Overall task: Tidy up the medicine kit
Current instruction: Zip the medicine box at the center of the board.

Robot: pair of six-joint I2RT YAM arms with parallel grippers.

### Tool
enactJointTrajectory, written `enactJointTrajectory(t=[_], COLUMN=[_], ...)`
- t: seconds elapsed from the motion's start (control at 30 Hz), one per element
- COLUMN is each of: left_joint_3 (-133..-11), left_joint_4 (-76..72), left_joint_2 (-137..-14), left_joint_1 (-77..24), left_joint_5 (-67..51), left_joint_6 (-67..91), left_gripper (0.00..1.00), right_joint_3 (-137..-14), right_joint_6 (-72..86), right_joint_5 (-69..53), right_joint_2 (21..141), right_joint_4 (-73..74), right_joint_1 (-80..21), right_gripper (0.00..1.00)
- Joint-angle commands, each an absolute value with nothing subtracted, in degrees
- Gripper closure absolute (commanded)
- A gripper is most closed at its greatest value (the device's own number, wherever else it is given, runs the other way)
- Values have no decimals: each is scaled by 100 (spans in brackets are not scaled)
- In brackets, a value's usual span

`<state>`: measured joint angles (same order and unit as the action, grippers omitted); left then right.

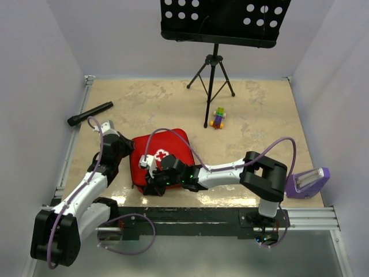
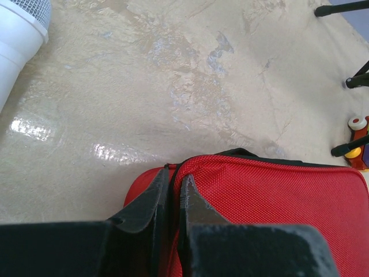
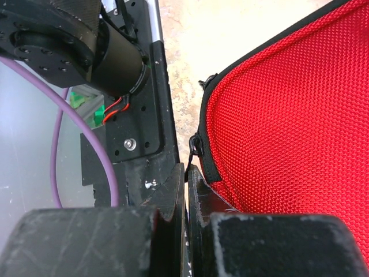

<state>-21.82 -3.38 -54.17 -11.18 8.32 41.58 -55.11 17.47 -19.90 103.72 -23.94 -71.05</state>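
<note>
The medicine kit (image 1: 173, 144) is a red fabric zip case lying closed on the table, with its white cross emblem (image 1: 161, 157) facing up. My left gripper (image 1: 125, 154) is at its left edge. In the left wrist view, that gripper (image 2: 174, 182) is shut on the kit's (image 2: 277, 196) black zip seam at a corner. My right gripper (image 1: 151, 180) reaches across to the case's near left corner. In the right wrist view, it (image 3: 187, 170) is shut on the black zip pull (image 3: 196, 144) hanging from the kit's (image 3: 288, 115) edge. The contents are hidden.
A black flashlight (image 1: 90, 113) lies at the far left. A music stand's tripod (image 1: 212, 81) stands at the back, with a small coloured brick toy (image 1: 218, 118) by its foot. A purple and white object (image 1: 308, 182) sits at the right near edge. The arms' mounting rail (image 1: 230, 216) runs along the front.
</note>
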Motion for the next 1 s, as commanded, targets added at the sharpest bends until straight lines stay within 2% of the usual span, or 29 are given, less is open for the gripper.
enactJointTrajectory(t=[0.0, 0.13, 0.2, 0.27, 0.33, 0.37, 0.47, 0.57, 0.67, 0.97], left_joint_3=[-2039, -2468, -2872, -3189, -3435, -3532, -3717, -3806, -3745, -3209], left_joint_4=[246, 290, 325, 421, 518, 545, 694, 1036, 1361, 2162], left_joint_2=[-5502, -5747, -5984, -6213, -6354, -6372, -6311, -6083, -5662, -4431], left_joint_1=[-1213, -1213, -1213, -1204, -1195, -1178, -1160, -1134, -1116, -1116], left_joint_5=[888, 879, 844, 826, 844, 835, 914, 1159, 1231, 27], left_joint_6=[4395, 4123, 3956, 3824, 3718, 3666, 3499, 3419, 3393, 3577], left_gripper=[100, 100, 100, 92, 80, 70, 45, 27, 21, 20], right_joint_3=[-6064, -5924, -5863, -5766, -5652, -5617, -5459, -5265, -5212, -4650], right_joint_6=[1775, 1819, 1767, 1732, 1758, 1767, 1836, 1950, 2021, 1951], right_joint_5=[-1821, -1328, -1319, -1310, -1283, -1275, -986, -503, -134, 474], right_joint_2=[10187, 9950, 9844, 9678, 9458, 9309, 8852, 8535, 8560, 8429], right_joint_4=[-3086, -2717, -2567, -2470, -2400, -2339, -2127, -1969, -1619, -1679], right_joint_1=[-7251, -7137, -7093, -7093, -7093, -7093, -7093, -6865, -6513, -6521], right_gripper=[100, 100, 76, 56, 48, 45, 43, 42, 44, 41])
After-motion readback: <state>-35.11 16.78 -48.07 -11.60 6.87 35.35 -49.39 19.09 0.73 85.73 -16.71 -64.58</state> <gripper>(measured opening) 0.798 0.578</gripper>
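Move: The right fingers hold the zipper pull at the medicine box's near-left corner, so the pull is right at that hand; the middle of the box lies about 14 cm ahead of it, 8 cm to its right and some 4 cm lower. The left hand pinches the far-left edge, with the box's middle roughly 5 cm back, 12 cm right and 5 cm lower. From the left hand, the white microphone lies about 11 cm left, 3 cm ahead and 8 cm lower. The right fingers let go of the zipper pull, opening a bit over halfway, rise about 11 cm, then swing forward and right over the lid towards the cross, sinking about 5 cm while turning some 25 degrees clockwise. The left hand eases about 2 cm forward with the pinched edge, opens wide to release it, then draws up and back. ##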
